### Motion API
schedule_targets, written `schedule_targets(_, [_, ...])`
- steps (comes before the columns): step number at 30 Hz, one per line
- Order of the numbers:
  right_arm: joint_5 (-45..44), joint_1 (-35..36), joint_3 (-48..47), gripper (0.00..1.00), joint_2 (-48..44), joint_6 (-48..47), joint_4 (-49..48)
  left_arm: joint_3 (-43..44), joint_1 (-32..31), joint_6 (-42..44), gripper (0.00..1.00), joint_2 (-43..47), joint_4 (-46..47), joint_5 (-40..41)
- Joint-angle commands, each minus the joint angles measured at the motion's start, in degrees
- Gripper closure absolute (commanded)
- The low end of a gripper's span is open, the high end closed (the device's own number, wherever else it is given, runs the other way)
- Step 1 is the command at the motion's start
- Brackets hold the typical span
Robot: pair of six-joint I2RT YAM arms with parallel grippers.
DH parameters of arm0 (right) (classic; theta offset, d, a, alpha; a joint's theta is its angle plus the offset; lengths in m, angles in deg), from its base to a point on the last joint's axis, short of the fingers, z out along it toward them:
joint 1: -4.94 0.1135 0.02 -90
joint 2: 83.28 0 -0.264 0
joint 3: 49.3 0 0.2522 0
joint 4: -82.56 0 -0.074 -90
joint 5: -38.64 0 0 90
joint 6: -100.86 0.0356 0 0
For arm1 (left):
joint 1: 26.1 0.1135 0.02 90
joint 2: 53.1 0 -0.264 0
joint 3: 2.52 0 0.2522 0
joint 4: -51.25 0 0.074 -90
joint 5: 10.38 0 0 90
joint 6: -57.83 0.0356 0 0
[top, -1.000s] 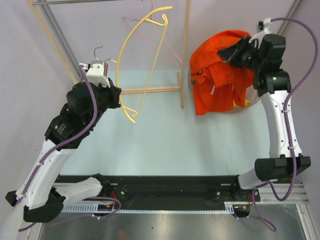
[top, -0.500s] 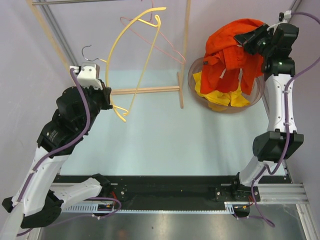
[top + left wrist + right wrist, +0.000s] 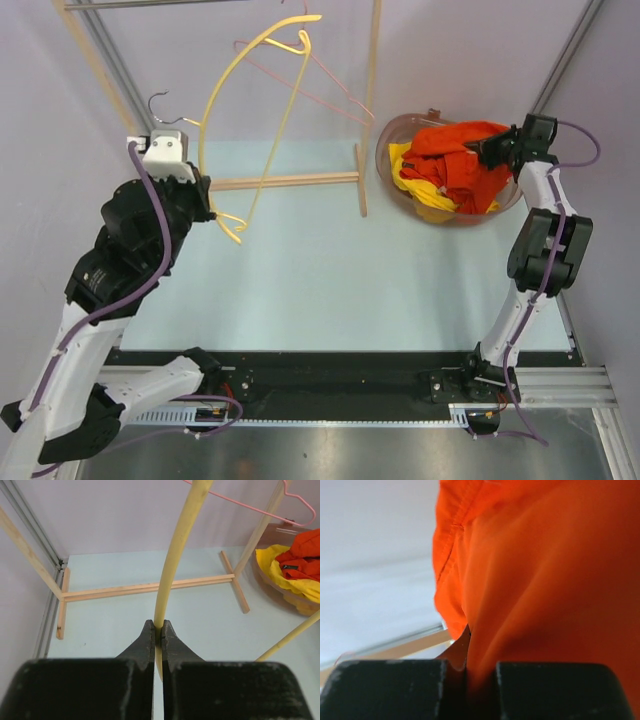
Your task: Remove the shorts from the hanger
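Observation:
The orange-red shorts [image 3: 455, 150] lie bunched in a round basket [image 3: 385, 138] at the back right, on top of the yellow shorts [image 3: 420, 188]. My right gripper [image 3: 492, 150] is shut on the orange cloth at the basket's right side. In the right wrist view that gripper [image 3: 477, 652] pinches the orange-red shorts [image 3: 545, 580], which fill the middle and right of the frame. My left gripper [image 3: 207, 192] is shut on the lower part of a bare yellow hanger [image 3: 270, 120]. In the left wrist view the yellow hanger [image 3: 175, 555] rises from the gripper [image 3: 157, 630].
A wooden rack [image 3: 290, 181] stands at the back, its upright [image 3: 372, 70] near the basket. A thin pink hanger [image 3: 325, 85] hangs from it behind the yellow one. A metal frame post [image 3: 110, 70] runs along the left wall.
My right gripper has come down and to the right, lowering the orange-red shorts from hanging in the air into the basket. The left arm has drifted left with the yellow hanger.

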Motion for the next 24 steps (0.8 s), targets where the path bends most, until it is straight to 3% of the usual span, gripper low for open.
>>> schedule_targets(1, [-3.7, 0.1, -2.9, 1.00, 3.8, 0.4, 6.0, 0.2, 0.3, 0.2, 1.00, 1.2, 1.9, 1.1])
schedule_targets(4, [-5.2, 0.1, -6.9, 0.97, 6.5, -1.6, 12.2, 0.0, 0.4, -0.2, 1.00, 1.5, 1.2, 1.3])
schedule_targets(7, [-6.9, 0.2, -12.5, 0.76, 9.3, -4.2, 21.1, -0.7, 0.4, -1.0, 1.00, 2.1, 0.6, 1.2])
schedule_targets(8, [-7.0, 0.2, -13.8, 0.61, 9.9, -5.9, 24.0, -0.8, 0.4, -1.2, 1.00, 2.3, 0.4, 1.3])
schedule_targets(10, [-7.7, 0.3, -16.2, 0.48, 9.7, -7.2, 27.3, -0.5, 0.4, -0.9, 1.00, 2.4, 0.2, 2.2])
schedule_targets(11, [-8.4, 0.4, -17.2, 0.36, 9.3, -8.6, 28.7, -0.2, 0.4, -0.4, 1.00, 2.3, -0.1, 2.6])
schedule_targets(16, [-11.9, 0.9, -21.9, 0.09, 7.0, -11.6, 38.3, 1.2, 0.4, 0.2, 1.00, 2.3, -0.4, 3.4])
schedule_targets(17, [-12.5, 1.1, -21.5, 0.00, 6.2, -11.8, 39.4, 1.3, 0.4, 0.0, 1.00, 2.3, -0.7, 3.3])
schedule_targets(24, [-23.5, 3.5, -16.0, 0.00, -2.9, -11.0, 48.9, 2.2, 0.4, -4.1, 1.00, 1.9, -4.1, 3.6])
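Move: The basket I'm loading has its middle about 7 cm to the left of my right hand, 4 cm nearer me and some 14 cm below, and the red shorts bunch from this hand towards that spot. The yellow shorts peek out about 13 cm to its left and 9 cm back; the rack's right foot stands some 28 cm left and 6 cm back. From my left hand the basket is roughly 27 cm ahead and 47 cm to the right, well below. I sink my right hand some 7 cm into the basket with the pinched red shorts, tipping the fingers down and spreading them wide to let go. Then, fingers still tipping to about 25 degrees in all, I draw back about 5 cm and rise a little. My left hand keeps its shut grip on the yellow hanger, easing slightly left and down. ##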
